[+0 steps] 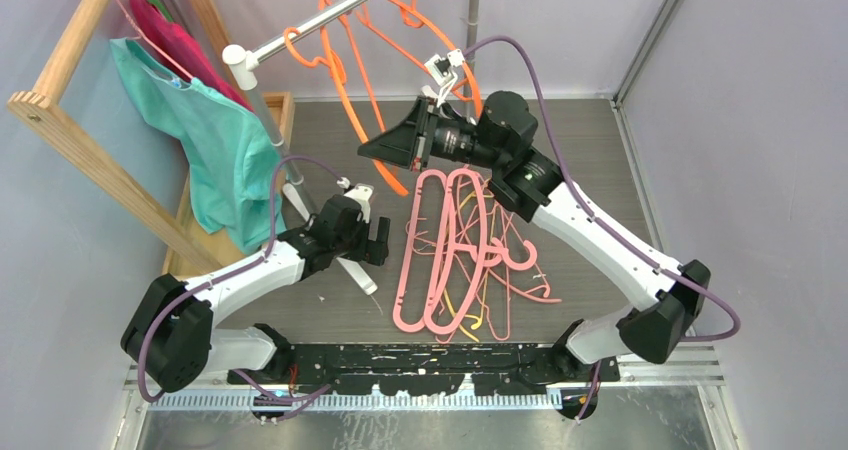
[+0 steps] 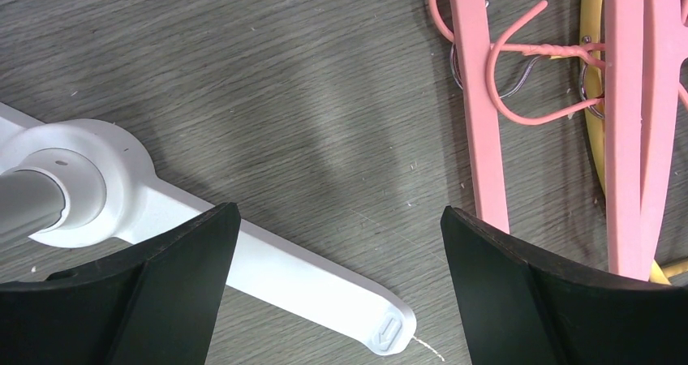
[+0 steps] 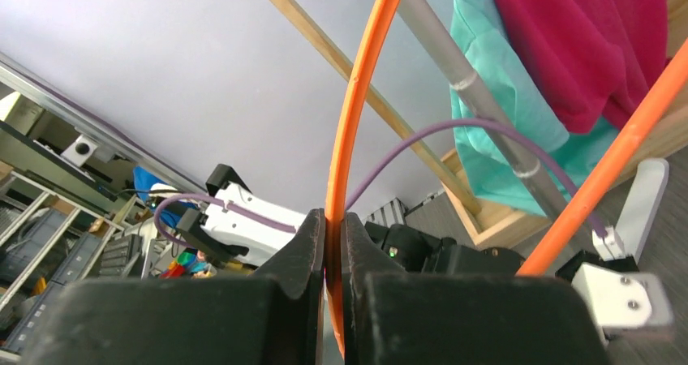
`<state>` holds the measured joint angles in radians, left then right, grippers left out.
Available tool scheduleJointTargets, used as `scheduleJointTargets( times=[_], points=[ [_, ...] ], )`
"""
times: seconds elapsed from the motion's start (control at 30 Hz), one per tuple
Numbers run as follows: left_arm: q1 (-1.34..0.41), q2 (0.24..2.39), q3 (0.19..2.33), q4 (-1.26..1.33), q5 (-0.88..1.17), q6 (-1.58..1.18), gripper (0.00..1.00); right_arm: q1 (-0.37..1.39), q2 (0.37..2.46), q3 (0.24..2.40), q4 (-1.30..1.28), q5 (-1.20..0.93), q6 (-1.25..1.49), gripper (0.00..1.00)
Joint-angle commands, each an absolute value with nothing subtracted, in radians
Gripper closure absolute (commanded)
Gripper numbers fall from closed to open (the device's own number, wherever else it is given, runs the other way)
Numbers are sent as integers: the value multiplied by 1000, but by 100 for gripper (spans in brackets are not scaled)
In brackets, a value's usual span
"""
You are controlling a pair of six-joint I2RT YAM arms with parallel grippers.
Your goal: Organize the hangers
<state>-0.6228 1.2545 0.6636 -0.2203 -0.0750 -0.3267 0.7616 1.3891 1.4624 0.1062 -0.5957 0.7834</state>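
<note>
A thick orange hanger [image 1: 345, 85] hangs by its hook from the silver rail [image 1: 330, 12], and my right gripper [image 1: 372, 150] is shut on its lower arm. The right wrist view shows that orange bar [image 3: 357, 89] pinched between the shut jaws of the right gripper [image 3: 333, 219]. More orange hangers [image 1: 410, 10] hang further along the rail. A pile of thick pink hangers [image 1: 455, 250] with thin pink and yellow ones lies on the floor. My left gripper [image 1: 380, 242] hovers open left of the pile. The left wrist view shows the left gripper [image 2: 337, 219] empty, pink hangers [image 2: 479, 97] at its right.
The rack's white foot [image 2: 268, 268] and grey pole [image 2: 24, 203] lie under the left gripper. A wooden frame [image 1: 90, 160] at left carries a thin pink hanger with teal [image 1: 220, 140] and magenta [image 1: 185, 45] garments. Walls close in both sides.
</note>
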Motion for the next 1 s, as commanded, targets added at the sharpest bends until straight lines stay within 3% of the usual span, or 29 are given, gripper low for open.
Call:
scheduleJointTargets(
  times=[0.0, 0.6, 0.97],
  points=[
    [-623, 1223, 665, -175, -101, -324, 2, 754, 1419, 1554, 268, -619, 821, 99],
    [-622, 1238, 654, -189, -120, -314, 2, 572, 1523, 1471, 580, -676, 1095, 99],
    [-622, 1254, 648, -180, -121, -328, 2, 418, 1525, 1383, 630, -680, 1201, 99]
  ],
)
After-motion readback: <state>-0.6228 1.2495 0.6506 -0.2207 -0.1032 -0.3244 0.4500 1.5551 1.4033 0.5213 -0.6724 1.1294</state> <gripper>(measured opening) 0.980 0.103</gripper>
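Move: The right hand already holds the second orange hanger by one side, hook end up. The stretch of rack bar it is heading for lies about 20 cm ahead, 3 cm right and some 15 cm higher. The hung orange hanger is roughly 22 cm ahead and 8 cm right. The bar's left corner joint is about 8 cm ahead and 14 cm left. From the left hand, that bar stretch is about 17 cm ahead, 5 cm right and far above. Keeping its pinch on the side of the orange hanger, the right hand carries it forward about 13 cm, nearly level, towards the bar beside the hanger already hung. In the second half it also veers about 7 cm to the right. The wrist turns some 15 degrees on the way, fingertips tipping up and swinging a little clockwise. ##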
